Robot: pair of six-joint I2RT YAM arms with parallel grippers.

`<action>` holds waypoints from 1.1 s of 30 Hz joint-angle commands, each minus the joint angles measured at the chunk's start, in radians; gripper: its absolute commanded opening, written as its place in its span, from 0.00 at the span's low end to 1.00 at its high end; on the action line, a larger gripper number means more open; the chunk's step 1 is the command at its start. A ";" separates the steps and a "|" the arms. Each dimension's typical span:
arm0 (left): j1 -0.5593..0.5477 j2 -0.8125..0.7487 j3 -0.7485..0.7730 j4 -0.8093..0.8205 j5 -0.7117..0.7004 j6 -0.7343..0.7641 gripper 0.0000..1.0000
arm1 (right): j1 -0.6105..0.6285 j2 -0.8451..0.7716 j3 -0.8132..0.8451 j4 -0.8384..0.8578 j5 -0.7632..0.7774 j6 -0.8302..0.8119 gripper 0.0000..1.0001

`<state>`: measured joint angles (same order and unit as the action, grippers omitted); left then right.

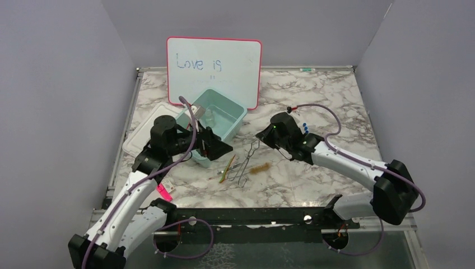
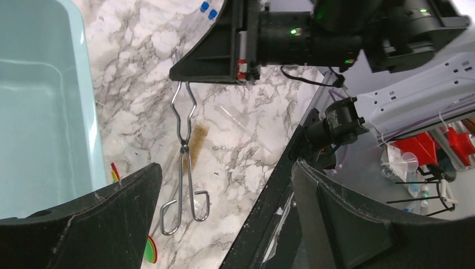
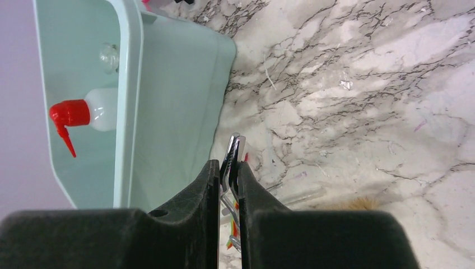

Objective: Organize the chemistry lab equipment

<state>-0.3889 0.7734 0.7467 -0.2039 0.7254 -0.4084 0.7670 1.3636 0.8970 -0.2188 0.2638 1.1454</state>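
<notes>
My right gripper (image 1: pixel 262 137) is shut on the tip end of the metal tongs (image 1: pixel 245 162), whose looped handles lie toward the near edge on the marble table. In the right wrist view the fingers (image 3: pixel 228 168) pinch the tongs (image 3: pixel 232 148). In the left wrist view the tongs (image 2: pixel 185 151) hang from the right gripper. The brown bristle brush (image 1: pixel 259 168) lies beside them. The white squeeze bottle with red nozzle (image 3: pixel 84 115) and the small glass flask (image 3: pixel 109 55) sit in the teal bin (image 1: pixel 238 115). Blue-capped tubes (image 1: pixel 304 128) lie behind the right arm. My left gripper (image 1: pixel 215 147) is open and empty at the bin's near corner.
The pink-framed whiteboard (image 1: pixel 214 67) stands at the back. A white lid (image 1: pixel 144 133) lies left of the bin. A pink marker (image 1: pixel 164 192) lies by the left arm. A red, yellow and green stick (image 1: pixel 227 168) lies next to the tongs. A black rail (image 1: pixel 252 216) runs along the near edge.
</notes>
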 commanded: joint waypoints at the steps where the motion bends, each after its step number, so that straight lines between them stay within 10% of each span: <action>1: -0.082 0.068 -0.019 0.063 -0.093 -0.047 0.87 | 0.006 -0.085 -0.052 0.070 -0.002 -0.034 0.00; 19: -0.431 0.413 -0.071 0.356 -0.374 -0.102 0.71 | 0.006 -0.322 -0.111 0.040 -0.078 -0.054 0.01; 33: -0.441 0.462 -0.022 0.356 -0.291 0.015 0.27 | 0.006 -0.399 -0.108 0.012 -0.113 -0.058 0.01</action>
<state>-0.8253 1.2373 0.6933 0.1020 0.3985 -0.4305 0.7670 0.9909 0.7860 -0.2115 0.1741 1.0969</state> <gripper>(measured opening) 0.371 0.163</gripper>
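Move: The tongs hang by their tips from the right hand, their pivot about 6 cm back, 4 cm left and 6 cm below it; from the empty left hand this middle lies roughly 9 cm right, 3 cm ahead and 19 cm below. On the table, the bottle brush lies some 11 cm right of the left hand and 3 cm ahead, the coloured stick 3 cm straight ahead, both about 25 cm lower. The tray is 18 cm ahead, 8 cm left and 21 cm below. The tongs stay pinched at their tips in the right hand, which lifts them about 8 cm while drawing back some 4 cm and slightly right. The left hand meanwhile swoops right and down, about 11 cm each way, to the tongs' middle; its fingers tip a little further down and close from wide open to about a third, coming round the shafts near the pivot without a visible grip yet. ##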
